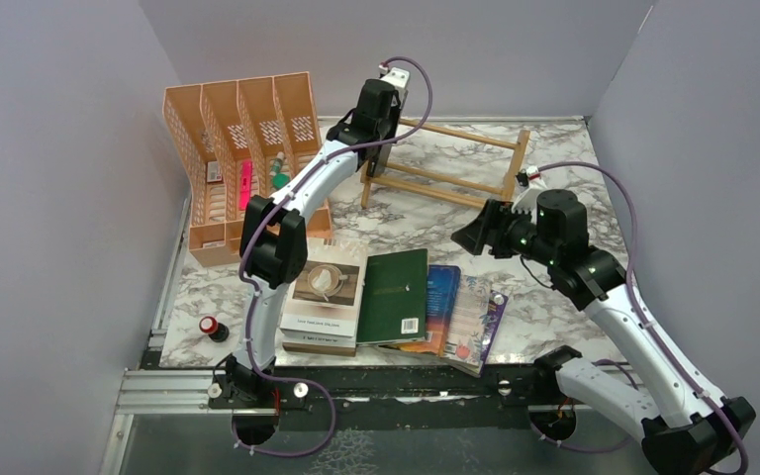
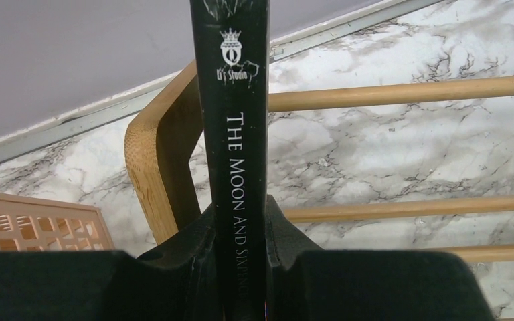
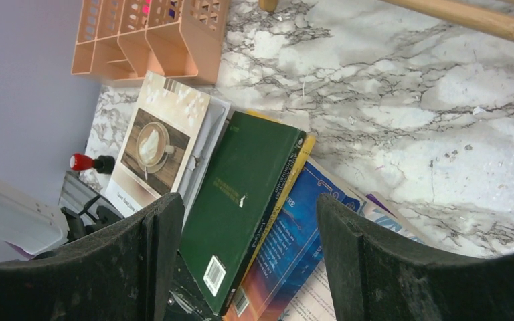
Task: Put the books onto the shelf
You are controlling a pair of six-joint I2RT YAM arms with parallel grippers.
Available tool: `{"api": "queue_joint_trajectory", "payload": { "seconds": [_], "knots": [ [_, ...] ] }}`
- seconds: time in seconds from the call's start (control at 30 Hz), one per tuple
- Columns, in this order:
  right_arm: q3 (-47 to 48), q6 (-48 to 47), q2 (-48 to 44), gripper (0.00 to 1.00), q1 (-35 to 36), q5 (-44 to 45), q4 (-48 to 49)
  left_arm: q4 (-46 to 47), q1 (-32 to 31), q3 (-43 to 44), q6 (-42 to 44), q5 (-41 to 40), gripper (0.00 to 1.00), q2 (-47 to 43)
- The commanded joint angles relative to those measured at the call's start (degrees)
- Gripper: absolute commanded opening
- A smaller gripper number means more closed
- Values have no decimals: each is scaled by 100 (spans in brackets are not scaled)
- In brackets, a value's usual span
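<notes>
A black book [image 2: 235, 134] with "The Moon and Sixpence" on its spine stands upright in my left gripper [image 2: 239, 217], which is shut on it. It hangs at the left end frame [image 2: 164, 150] of the light-wood shelf [image 1: 447, 163], beside the rails [image 2: 401, 92]. My right gripper [image 1: 473, 234] is open with nothing in it, hovering over the books lying near the table's front. Those are a white book with a coffee cup [image 1: 324, 293], a dark green one [image 1: 394, 295], a yellow one [image 3: 293, 175] under the green, a blue-orange one [image 1: 441, 305] and a floral one [image 1: 477, 323].
An orange perforated file organiser [image 1: 237, 148] holding small items stands at the back left, close to my left arm. A small red-capped bottle [image 1: 213, 327] lies at the table's front left. Grey walls close in the sides and back.
</notes>
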Motion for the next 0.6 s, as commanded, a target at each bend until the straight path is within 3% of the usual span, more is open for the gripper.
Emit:
{"api": "queue_joint_trajectory", "payload": {
  "seconds": [0.0,0.17,0.57],
  "knots": [
    [-97,158,65,76,19,57,76,449,70,115,271,-52,28,-88],
    [-99,162,174,76,18,22,86,456,72,48,106,-296,55,-290],
    [-134,144,336,76,20,37,139,138,113,34,-472,-613,57,-957]
  ]
}}
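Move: The Moon and Sixpence book, still pinched by its spine, already stands in the wooden shelf, its middle about 3 cm ahead of the left hand and 4 cm lower. The shelf's left end frame is level with this hand, some 4 cm left and 8 below; the right end is 27 cm right and 5 back, the orange organizer 26 cm left and 5 back. From the right hand, the book lies about 20 cm ahead and 15 left. The left fingers first open to a little over half of their range, letting go of the spine of The Moon and Sixpence while the hand stays almost in place, then the hand rises about 5 cm, ever faster, tipping up some 5 degrees as it comes clear of the book with the fingers kept open. The empty right hand, still open, sinks slowly by about 2 cm in front of the shelf without touching anything. ##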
